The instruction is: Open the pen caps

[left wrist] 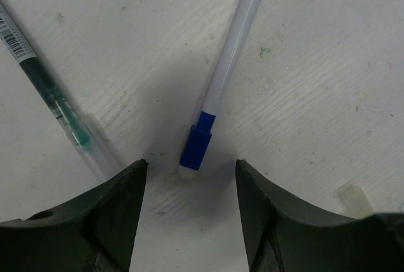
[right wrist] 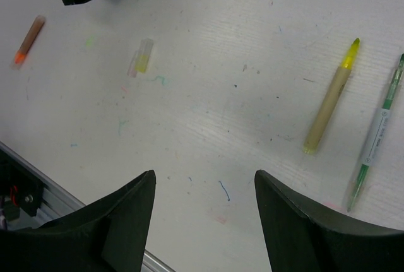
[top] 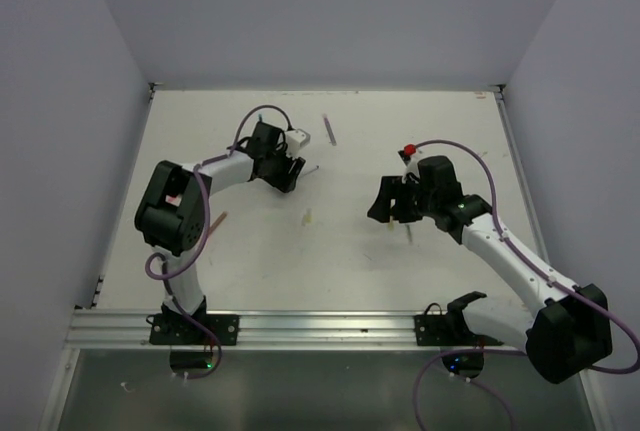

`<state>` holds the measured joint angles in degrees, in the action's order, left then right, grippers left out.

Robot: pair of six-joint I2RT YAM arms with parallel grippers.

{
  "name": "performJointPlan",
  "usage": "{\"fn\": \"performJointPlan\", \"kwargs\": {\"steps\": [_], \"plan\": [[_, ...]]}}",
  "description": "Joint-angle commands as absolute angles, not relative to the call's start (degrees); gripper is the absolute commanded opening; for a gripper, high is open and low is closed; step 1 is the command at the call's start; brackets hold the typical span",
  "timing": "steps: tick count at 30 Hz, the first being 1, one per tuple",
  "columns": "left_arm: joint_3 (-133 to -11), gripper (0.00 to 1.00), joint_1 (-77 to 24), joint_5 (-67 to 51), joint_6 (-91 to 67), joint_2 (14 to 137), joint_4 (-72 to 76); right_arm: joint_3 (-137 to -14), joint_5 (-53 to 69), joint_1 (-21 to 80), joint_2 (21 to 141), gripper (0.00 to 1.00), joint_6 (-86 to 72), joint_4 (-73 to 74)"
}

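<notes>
In the left wrist view a white-bodied blue pen (left wrist: 226, 64) lies on the table, its blue cap (left wrist: 196, 146) fitted on the near end. My left gripper (left wrist: 189, 165) is open, and the cap end lies just ahead of the gap between the fingertips, untouched. A teal pen (left wrist: 50, 95) lies to its left and a loose pale yellow cap (left wrist: 353, 196) to its lower right. My right gripper (right wrist: 205, 174) is open and empty over bare table. An uncapped yellow pen (right wrist: 331, 98) and a green pen (right wrist: 379, 133) lie to its right.
A purple pen (top: 329, 129) lies at the back centre. An orange-red pen (top: 217, 223) lies left of the pale yellow cap (top: 309, 217). A small red object (top: 407, 150) sits behind the right gripper (top: 383, 203). Walls enclose the white table (top: 450, 111).
</notes>
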<state>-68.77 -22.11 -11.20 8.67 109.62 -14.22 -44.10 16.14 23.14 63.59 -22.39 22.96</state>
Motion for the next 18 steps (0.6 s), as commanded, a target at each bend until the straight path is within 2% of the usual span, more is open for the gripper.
{"fn": "performJointPlan", "kwargs": {"steps": [1, 9, 10, 15, 18], "plan": [[-70.31, 0.62, -21.88, -11.69, 10.72, 111.09, -10.63, -43.68, 17.84, 23.38, 62.49, 0.67, -21.53, 21.18], [-70.05, 0.59, -21.88, -12.57, 11.16, 113.64, -10.02, -44.12, 17.32, 23.38, 63.02, 0.67, -21.36, 21.0], [-70.14, 0.56, -21.88, -12.92, 11.08, 113.73, -10.45, -44.12, 17.23, 23.38, 63.1, 0.67, -21.44, 21.01], [-69.96, 0.23, -22.06, -14.76, 9.41, 111.98, -13.09, -45.61, 16.26, 23.38, 63.63, 0.67, -21.27, 22.41], [-69.52, 0.1, -22.06, -16.34, 7.48, 108.99, -14.15, -47.63, 15.91, 23.38, 64.25, 0.67, -21.79, 24.17]]}}
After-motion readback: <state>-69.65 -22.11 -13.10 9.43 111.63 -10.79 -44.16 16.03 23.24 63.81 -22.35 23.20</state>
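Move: The blue cap of the small white pen lies almost between the left hand's open fingertips, about 2 cm ahead, 1 cm right and 1 cm lower. From that hand, the green pen's middle is about 8 cm ahead and 2 cm left, the two loose caps are 7 cm back and 5 cm right, and the purple pen is some 16 cm ahead and 11 cm right. From the right hand, the blue cap is roughly 14 cm ahead, 20 cm left and 12 cm below. Already low over the table, the left hand creeps about 1.5 cm forward and 1 cm to the right, staying nearly level with its wrist barely turning, to bring its open fingertips around the blue cap. The fingers stay wide for the first half, then shut most of the way and pinch the cap from both sides, while the hand eases back under half a centimetre and keeps drifting slightly right. ##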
